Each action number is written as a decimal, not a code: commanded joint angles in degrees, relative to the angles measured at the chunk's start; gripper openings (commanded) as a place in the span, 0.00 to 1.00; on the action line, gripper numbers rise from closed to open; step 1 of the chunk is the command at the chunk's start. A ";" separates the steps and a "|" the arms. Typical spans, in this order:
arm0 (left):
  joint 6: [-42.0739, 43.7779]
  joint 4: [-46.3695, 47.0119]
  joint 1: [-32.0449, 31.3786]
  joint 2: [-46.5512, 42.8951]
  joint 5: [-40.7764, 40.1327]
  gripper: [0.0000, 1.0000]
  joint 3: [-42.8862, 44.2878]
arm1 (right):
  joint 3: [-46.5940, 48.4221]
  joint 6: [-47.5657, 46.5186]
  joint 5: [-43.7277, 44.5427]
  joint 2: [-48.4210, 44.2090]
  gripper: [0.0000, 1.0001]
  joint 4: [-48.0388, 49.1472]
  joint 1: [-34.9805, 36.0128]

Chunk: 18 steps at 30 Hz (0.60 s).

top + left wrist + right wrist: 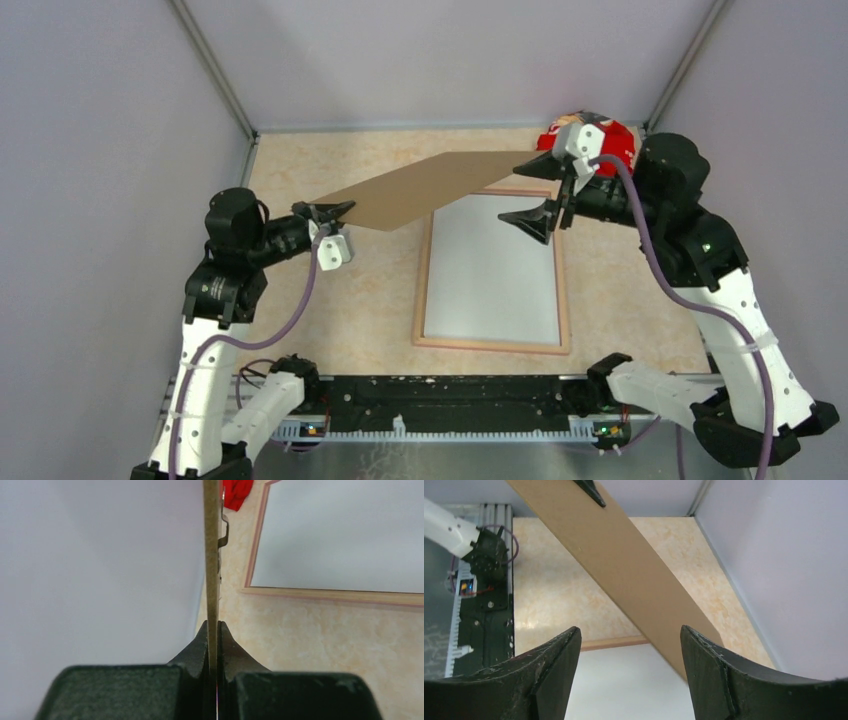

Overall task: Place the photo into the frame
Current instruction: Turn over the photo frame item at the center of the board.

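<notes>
The frame point(490, 346) lies flat mid-table with its pale wooden back up. A white sheet fills it, the photo point(490, 270) with its reverse side showing; the print is hidden. My left gripper point(335, 212) is shut on the left end of a plain brown backing board point(420, 190) and holds it tilted above the table. Seen edge-on, the board point(212, 555) is pinched between the jaws of the left gripper point(213, 630). My right gripper point(515, 192) stands open at the board's right end. That end of the board point(624, 570) is not yet between the jaws of the right gripper point(630, 635), above the photo point(624, 685).
A red and white packet point(600, 135) lies at the back right corner, behind the right wrist. Grey walls close in the table on three sides. A small metal clip point(224, 530) sticks out of the board's underside. A black rail point(450, 400) runs along the near edge.
</notes>
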 commanded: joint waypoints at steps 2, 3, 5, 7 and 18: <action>5.16 -5.83 -0.08 0.67 6.54 0.00 4.57 | 5.73 -12.01 4.82 5.74 0.70 -7.53 10.21; 5.68 -6.60 -0.08 0.74 6.54 0.00 4.77 | 6.61 -12.88 6.22 6.77 0.70 -8.82 12.24; 6.83 -8.45 -0.08 0.87 6.67 0.00 5.04 | 8.08 -13.89 8.12 9.17 0.69 -11.19 14.88; 7.44 -9.12 -0.08 0.97 6.52 0.00 5.14 | 9.30 -14.49 9.68 10.76 0.66 -12.97 16.75; 7.33 -9.49 -0.08 1.56 6.79 0.00 5.80 | 7.07 -16.81 18.76 12.26 0.03 -9.00 22.20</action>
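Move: The right hand is open beside the brown backboard; the board's middle lies about 12 cm to its left, 4 cm ahead and 5 cm lower. The frame with the white sheet is some 40 cm below, 3 cm ahead and 2 cm right; the red cloth is roughly 28 cm farther out and 27 cm right. The left hand already grips the board's left edge, its middle about 12 cm right and 4 cm ahead. Right hand goes 7 cm left and 7 cm down, closing on the board's edge; left, still gripping, lowers 3 cm. ##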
